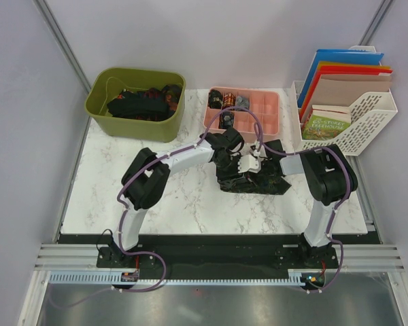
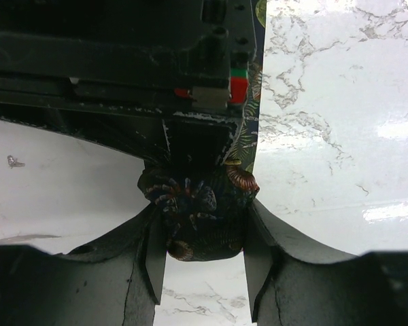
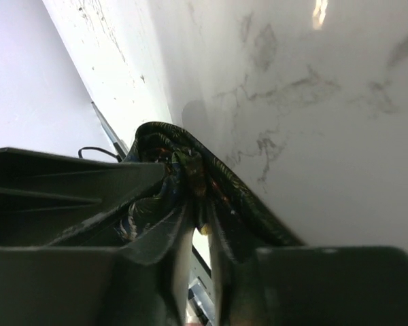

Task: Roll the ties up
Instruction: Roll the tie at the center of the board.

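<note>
A dark patterned tie (image 1: 253, 179) lies bunched in a heap at the middle of the marble table. My left gripper (image 1: 226, 144) hangs over the heap's far left end. In the left wrist view it (image 2: 202, 227) is shut on the tie's rolled end (image 2: 198, 219), which fills the space between both fingers. My right gripper (image 1: 244, 164) meets the heap from the right. In the right wrist view its jaws (image 3: 202, 200) stand a narrow slit apart, with a fold of the tie (image 3: 190, 173) lying at the fingertips.
A green bin (image 1: 137, 126) with more dark ties stands at the back left. A pink compartment tray (image 1: 268, 115) with rolled ties (image 1: 228, 100) sits behind the heap. A white file rack (image 1: 367, 115) with folders and a book stands at the back right.
</note>
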Robot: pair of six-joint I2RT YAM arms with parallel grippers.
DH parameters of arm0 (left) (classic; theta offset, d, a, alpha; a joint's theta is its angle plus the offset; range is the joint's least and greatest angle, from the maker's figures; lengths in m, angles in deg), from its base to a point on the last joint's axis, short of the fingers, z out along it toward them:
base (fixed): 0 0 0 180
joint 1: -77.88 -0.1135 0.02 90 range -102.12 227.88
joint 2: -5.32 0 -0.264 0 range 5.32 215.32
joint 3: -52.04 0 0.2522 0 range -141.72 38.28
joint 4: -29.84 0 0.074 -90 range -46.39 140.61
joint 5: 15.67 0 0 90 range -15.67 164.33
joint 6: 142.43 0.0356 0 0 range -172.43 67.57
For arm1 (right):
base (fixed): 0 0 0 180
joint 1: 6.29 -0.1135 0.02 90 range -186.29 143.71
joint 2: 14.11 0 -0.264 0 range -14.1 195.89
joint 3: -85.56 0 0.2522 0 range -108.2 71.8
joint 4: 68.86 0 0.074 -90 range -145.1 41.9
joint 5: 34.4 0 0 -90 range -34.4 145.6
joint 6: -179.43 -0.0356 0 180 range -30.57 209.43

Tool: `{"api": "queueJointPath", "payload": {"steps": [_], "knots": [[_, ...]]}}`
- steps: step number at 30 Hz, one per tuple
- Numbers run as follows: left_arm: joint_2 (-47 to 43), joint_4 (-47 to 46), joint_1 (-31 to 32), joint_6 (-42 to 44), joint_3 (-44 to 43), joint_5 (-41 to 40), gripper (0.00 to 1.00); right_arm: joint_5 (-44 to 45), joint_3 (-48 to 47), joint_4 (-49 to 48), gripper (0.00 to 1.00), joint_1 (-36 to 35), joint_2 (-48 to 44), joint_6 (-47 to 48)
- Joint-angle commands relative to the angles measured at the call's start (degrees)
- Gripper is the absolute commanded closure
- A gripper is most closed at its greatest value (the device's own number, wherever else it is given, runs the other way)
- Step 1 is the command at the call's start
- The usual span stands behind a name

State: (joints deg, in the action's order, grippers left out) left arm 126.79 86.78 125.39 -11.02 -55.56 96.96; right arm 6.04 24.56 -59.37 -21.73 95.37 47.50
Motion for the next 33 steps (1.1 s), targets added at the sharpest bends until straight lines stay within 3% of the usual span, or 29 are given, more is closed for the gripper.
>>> {"api": "queueJointPath", "payload": {"steps": [1, 12, 20, 23, 30, 33], "knots": [[8.51, 2.87, 2.85, 1.74, 2.61, -2.24, 0.7, 0.26, 0.05, 4.17, 0.7, 2.16, 0.75, 4.75], [9.22, 4.81, 2.68, 4.29, 2.26, -2.68, 0.71, -2.73, -0.4, 10.25, 0.59, 5.24, -7.78, 7.31], [9.14, 5.43, 2.77, 4.91, 2.35, -2.59, 0.72, -3.96, 1.8, 9.02, 0.59, 7.18, -9.97, 6.87], [9.14, 5.69, 2.68, 5.09, 2.44, -2.42, 0.72, -5.02, 3.91, 5.61, 0.59, 7.79, -11.55, 3.72], [9.05, 5.86, 2.68, 5.96, 2.35, -2.07, 0.71, -4.41, 11.82, -14.77, 0.54, 7.36, -12.71, -8.06], [9.05, 6.04, 2.77, 6.14, 2.44, -1.8, 0.71, -2.74, 12.96, -16.28, 0.55, 6.57, -11.39, -8.34]]}}
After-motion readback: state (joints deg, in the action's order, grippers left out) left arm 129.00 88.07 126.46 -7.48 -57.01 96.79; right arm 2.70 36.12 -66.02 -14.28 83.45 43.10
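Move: The roll of tie is already between the left hand's pads, practically at the hand point and perhaps 1 cm low. From the right hand, whose tips point left at it, the same roll lies about 3 cm to the left, level in depth and height. The unrolled tail's middle is some 5 cm to the right of the right hand, 2 cm nearer the base and 1 cm lower; the pink box sits about 20 cm ahead and 3 cm left. The right fingers, already part open at the roll, come free and spread farther to nearly half open as the right hand backs off: right about 4 cm over the tail, then mainly rising, some 3 cm up by the end. The left fingers keep their hold on the roll while that hand settles about 1 cm down. ##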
